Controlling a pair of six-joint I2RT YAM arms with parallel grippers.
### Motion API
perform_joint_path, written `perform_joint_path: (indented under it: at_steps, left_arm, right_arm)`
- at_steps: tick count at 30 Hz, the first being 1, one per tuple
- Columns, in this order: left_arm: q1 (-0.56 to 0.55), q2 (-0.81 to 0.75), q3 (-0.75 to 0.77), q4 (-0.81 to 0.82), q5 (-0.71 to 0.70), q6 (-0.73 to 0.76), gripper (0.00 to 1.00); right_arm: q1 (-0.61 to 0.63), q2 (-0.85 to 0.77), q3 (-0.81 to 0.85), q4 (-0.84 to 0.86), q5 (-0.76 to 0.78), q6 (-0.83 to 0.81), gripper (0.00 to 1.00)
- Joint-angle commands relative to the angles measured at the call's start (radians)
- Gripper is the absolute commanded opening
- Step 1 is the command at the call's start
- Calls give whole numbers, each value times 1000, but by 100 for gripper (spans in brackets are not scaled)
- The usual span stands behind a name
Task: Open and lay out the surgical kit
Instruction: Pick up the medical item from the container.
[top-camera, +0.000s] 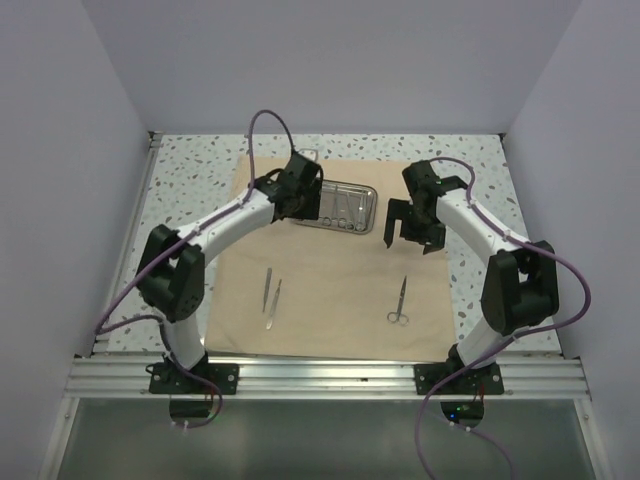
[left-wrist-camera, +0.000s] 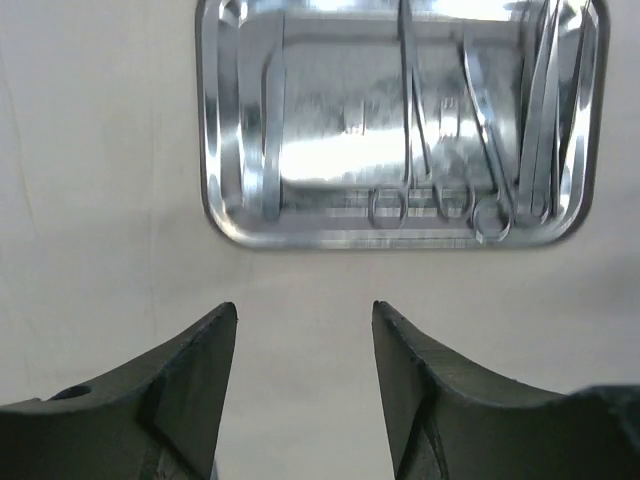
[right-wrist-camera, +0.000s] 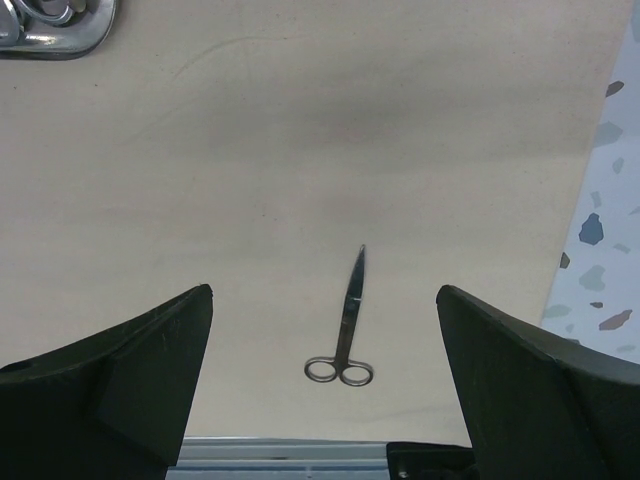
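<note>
The beige cloth wrap (top-camera: 330, 300) lies spread flat on the table. The shiny steel tray (top-camera: 362, 192) sits at its far middle. In the left wrist view the tray (left-wrist-camera: 240, 120) holds two ring-handled instruments (left-wrist-camera: 410, 100) and tweezers (left-wrist-camera: 545, 100) along its right side. My left gripper (left-wrist-camera: 305, 310) is open over bare cloth just short of the tray, at the tray's left end (top-camera: 300, 205). Two tweezers (top-camera: 270, 295) lie on the near left of the cloth. Scissors (top-camera: 399, 303) lie near right. My right gripper (right-wrist-camera: 324, 292) stands wide open above the scissors (right-wrist-camera: 345, 330), nothing between its fingers.
Speckled tabletop (top-camera: 480, 160) shows around the cloth, and in the right wrist view at the cloth's right edge (right-wrist-camera: 600, 230). White walls enclose the table on three sides. A metal rail (top-camera: 330, 378) with both arm bases runs along the near edge.
</note>
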Motion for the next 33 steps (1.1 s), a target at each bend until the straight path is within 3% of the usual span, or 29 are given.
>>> perform_joint_path:
  at_steps: [1,10,13,26,33]
  left_arm:
    - [63,212,245,-7,7,131,59]
    - [144,696,922,-145,71,206,54]
    - [167,698,879,-67,104,197,53]
    - [158,673,764,-20,175,197,44]
    - [153,777,852,-115,91,194,41]
  right_arm:
    - [6,-1,38,-11,5,11,98]
    - [3,20,69,-43,70,-2,98]
    - [3,43,97,-51,84,-8,98]
    - [1,178,190,-77,91,-36,98]
    - [-2,177,183,-73,88,-36,99]
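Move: The medical item, a slim metal tool lying lengthwise at the tray's left side, is about 14 cm ahead of the left hand, 2 cm to its right and 10 cm below. The tray's middle and the nearest ringed tool both lie some 6 cm right of that item and 1 cm nearer the robot; a second ringed tool is another 4 cm to the right. From the right hand the medical item lies roughly 20 cm ahead, 24 cm left and 7 cm down. Forward and then down, the left hand sweeps about 16 cm out over the tray's near rim and sinks some 9 cm towards the medical item, easing back slightly at the end. The half-open fingers narrow to bring their tips to either side of the item, still short of shut. The wide-open right hand shifts a couple of centimetres forward and down, clear of everything. ##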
